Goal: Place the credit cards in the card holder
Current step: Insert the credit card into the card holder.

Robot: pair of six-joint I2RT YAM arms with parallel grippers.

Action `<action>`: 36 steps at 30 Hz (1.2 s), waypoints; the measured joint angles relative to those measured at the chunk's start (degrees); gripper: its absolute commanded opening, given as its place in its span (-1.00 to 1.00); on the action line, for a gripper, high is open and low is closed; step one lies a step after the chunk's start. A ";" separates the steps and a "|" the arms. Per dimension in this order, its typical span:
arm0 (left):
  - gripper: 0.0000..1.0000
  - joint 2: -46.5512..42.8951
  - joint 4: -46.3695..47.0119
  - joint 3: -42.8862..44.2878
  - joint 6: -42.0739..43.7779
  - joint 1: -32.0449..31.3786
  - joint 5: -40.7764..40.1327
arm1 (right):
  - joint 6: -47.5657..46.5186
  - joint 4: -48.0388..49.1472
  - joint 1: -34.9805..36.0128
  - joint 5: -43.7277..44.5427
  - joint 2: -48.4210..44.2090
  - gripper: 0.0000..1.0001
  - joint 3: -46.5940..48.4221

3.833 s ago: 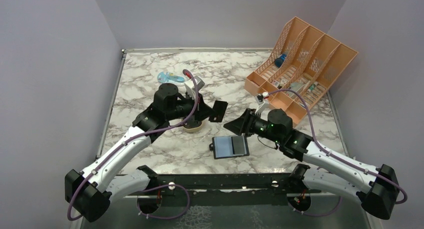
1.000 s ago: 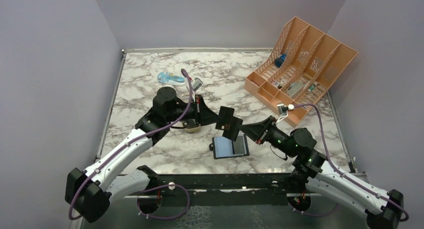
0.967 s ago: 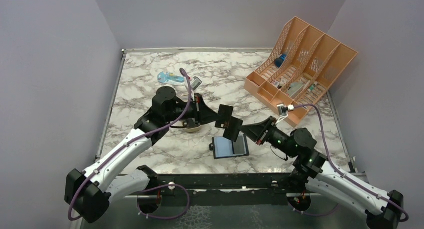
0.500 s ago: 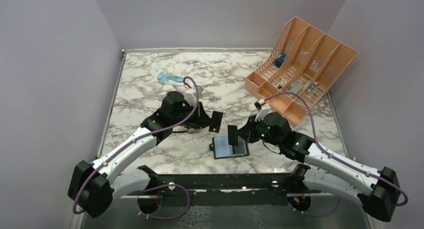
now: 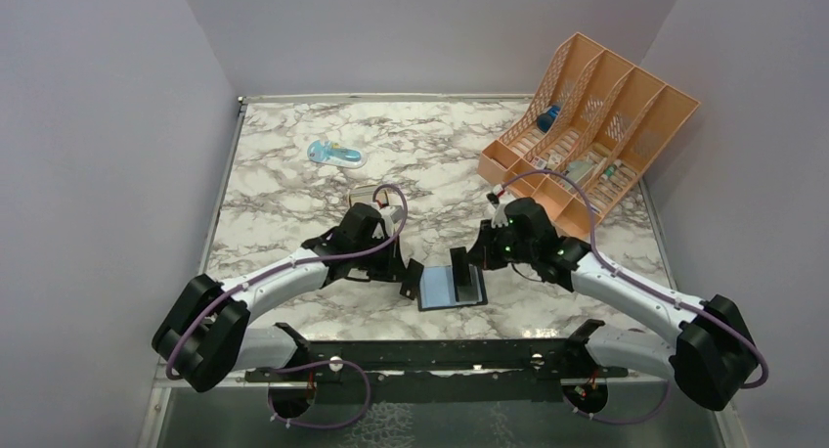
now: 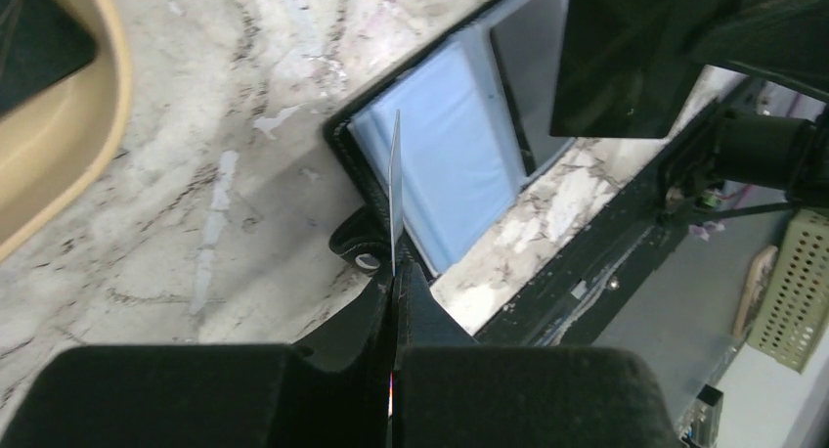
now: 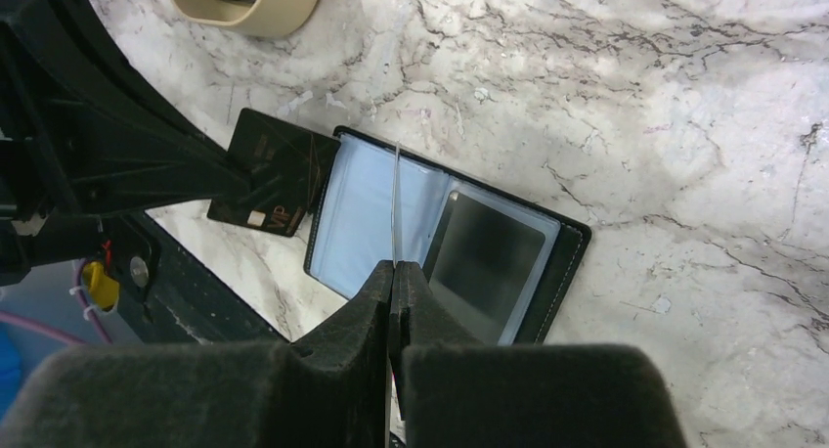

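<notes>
The card holder (image 5: pixel 451 287) lies open near the table's front edge, with a blue-grey left face (image 7: pixel 357 218) and a dark right pocket (image 7: pixel 484 262). My left gripper (image 5: pixel 399 269) is shut on a dark credit card (image 5: pixel 412 278), held low at the holder's left edge. That card shows edge-on (image 6: pixel 395 189) over the blue face (image 6: pixel 459 164) in the left wrist view. My right gripper (image 5: pixel 468 262) is shut on a second credit card (image 5: pixel 458 269), which stands on edge (image 7: pixel 396 199) over the holder's middle fold.
A beige container (image 7: pixel 256 0) sits on the marble behind and to the left of the holder, with a dark card inside. At the back right stands an orange desk organizer (image 5: pixel 587 125), and a blue object (image 5: pixel 334 154) lies at the back left. The black front rail (image 5: pixel 440 350) runs just below the holder.
Both arms have come down and toward the front, each carrying its card. The left card is now at the holder's left edge. The right card now stands over the holder's middle.
</notes>
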 measured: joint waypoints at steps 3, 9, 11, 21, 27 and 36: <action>-1.00 0.92 -0.79 0.00 0.28 -0.24 -1.77 | -0.70 0.48 -2.14 -3.13 1.11 -0.98 -0.26; -1.00 2.21 -1.68 0.00 0.61 -0.44 -3.21 | -0.96 2.91 -5.27 -9.11 3.96 -0.98 -1.92; -1.00 2.27 -1.73 0.02 0.61 -0.48 -3.48 | -0.90 3.65 -5.64 -10.36 4.96 -0.98 -2.60; -1.00 2.27 -1.75 0.02 0.57 -0.72 -3.82 | -0.11 9.27 -7.52 -14.88 8.94 -0.98 -7.10; -1.00 2.27 -1.75 0.02 0.55 -0.74 -3.87 | 0.83 12.61 -8.13 -15.41 10.71 -0.98 -8.74; -1.00 2.27 -1.77 0.02 0.42 -0.87 -3.96 | 2.29 14.84 -8.28 -15.78 13.86 -0.98 -8.90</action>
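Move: The right hand, gripping a black card, has the holder's right pocket (a card already inside) some 9 cm below, 3 cm back and 1 cm left. The holder's left pocket lies about 7 cm left of that pocket, level with it. The left hand, also holding a card, has the left pocket roughly 7 cm right, 1 cm back and 6 cm below; the cream box's middle is about 12 cm ahead, 5 cm left and 6 cm below. The right hand brings its card's left long edge down onto the holder near the middle fold, sinking about 7 cm and easing slightly back while the fingers tip some 15 degrees steeper and keep their grip. The left hand sinks 2 cm and drifts about 1 cm left, its card close to the holder's left border, then holds still there. ##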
